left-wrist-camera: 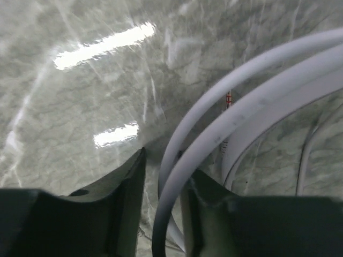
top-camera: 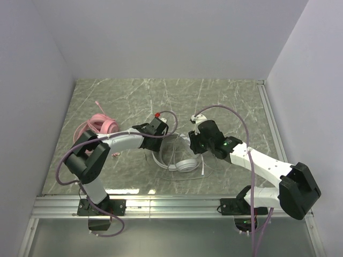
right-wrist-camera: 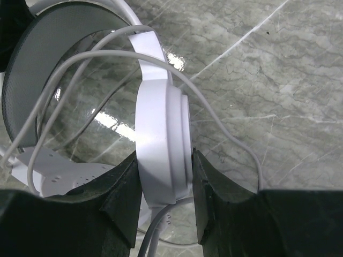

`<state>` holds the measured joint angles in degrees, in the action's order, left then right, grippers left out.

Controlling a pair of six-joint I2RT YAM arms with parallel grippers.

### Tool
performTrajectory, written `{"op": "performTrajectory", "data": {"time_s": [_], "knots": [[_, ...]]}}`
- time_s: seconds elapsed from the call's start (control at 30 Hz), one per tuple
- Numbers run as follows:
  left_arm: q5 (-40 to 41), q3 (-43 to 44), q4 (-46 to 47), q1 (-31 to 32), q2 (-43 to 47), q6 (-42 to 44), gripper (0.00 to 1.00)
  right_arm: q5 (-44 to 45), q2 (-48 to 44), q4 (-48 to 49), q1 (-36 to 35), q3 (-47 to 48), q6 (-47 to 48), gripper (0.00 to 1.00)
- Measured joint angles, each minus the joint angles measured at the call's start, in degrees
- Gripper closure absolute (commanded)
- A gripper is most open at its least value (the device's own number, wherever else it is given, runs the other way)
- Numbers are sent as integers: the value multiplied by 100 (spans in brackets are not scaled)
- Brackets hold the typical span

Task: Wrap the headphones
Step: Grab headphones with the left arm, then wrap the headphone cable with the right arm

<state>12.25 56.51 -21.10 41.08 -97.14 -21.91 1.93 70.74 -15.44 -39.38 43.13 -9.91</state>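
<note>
The white headphones (top-camera: 186, 165) lie mid-table with their pale cable (top-camera: 167, 145) looped loosely around them. My right gripper (top-camera: 193, 145) is shut on one white earcup (right-wrist-camera: 161, 128), both fingers pressed to its sides; the headband's grey inner padding shows at upper left, with cable (right-wrist-camera: 225, 134) draped across. My left gripper (top-camera: 159, 131) is at the headband. Its jaws stand apart in the left wrist view, and the headband's rim runs between them, resting against the right finger (left-wrist-camera: 201, 187) with a gap on the left. The pink headphones (top-camera: 103, 126) sit at far left, untouched.
White enclosure walls stand on three sides of the marbled table (top-camera: 225, 101). An aluminium rail (top-camera: 171, 203) runs along the near edge by the arm bases. The pink headset's thin cable end (top-camera: 98, 104) trails toward the back left. Purple arm hoses (top-camera: 238, 120) arc above the table.
</note>
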Motion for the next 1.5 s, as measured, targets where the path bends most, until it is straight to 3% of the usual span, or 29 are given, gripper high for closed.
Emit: {"op": "performTrajectory", "data": {"time_s": [0.03,0.07,0.17,0.27,0.3,0.4,0.63,0.83,1.07,1.17,1.5], "knots": [[-20,22,-20,0,-68,-13,72,0,-9,0,0,-17,0,98],[-39,68,-44,0,-118,-26,84,-2,-11,2,0,-35,0,98],[-94,166,-59,4,-179,-20,100,4,-11,11,0,-44,0,97],[-118,168,-94,11,-184,-22,100,-2,-11,22,2,-44,-2,81],[-125,173,-101,9,-184,-22,100,-2,-11,24,2,-44,-2,64],[-168,190,-149,9,-181,-22,100,-2,-50,22,4,-52,-22,50],[-363,192,-407,26,46,-20,100,-219,-938,365,210,-160,-295,43],[-581,234,-623,-26,439,-46,100,-509,-2310,745,883,-470,-601,41],[-826,535,-922,-188,879,-118,100,-483,-2516,776,1248,-636,-752,34],[-887,824,-1215,-278,1034,-109,100,-422,-2514,780,1303,-859,-876,6],[-1154,2070,-2345,-483,1237,2,100,-407,-2531,1364,1403,-1659,-1115,10]]}}
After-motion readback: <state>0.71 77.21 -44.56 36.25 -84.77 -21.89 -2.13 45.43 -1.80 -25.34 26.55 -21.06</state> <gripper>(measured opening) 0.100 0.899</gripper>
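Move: My left hand is low over the table with the white headphones' headband already between its open fingers, about 1 cm below the hand point. My right hand still holds the upper ear cup; the headband at my left fingers lies some 12 cm to its left, 3 cm ahead and 6 cm lower. The lower ear cup is about 5 cm back and 6 cm below my right hand, and the microphone boom 6 cm to its right, 5 cm back. I shut my left fingers on the headband and pinch it, then raise it about 16 cm, nearly straight up, the hand's left side dipping a little. My right hand stays until the pinch is made, then lets go of the upper ear cup, rises some 12 cm while drawing off to the right, and sinks back about 7 cm, its left side rolled up some 20 degrees and its fingers opening wide beside the headphones. ##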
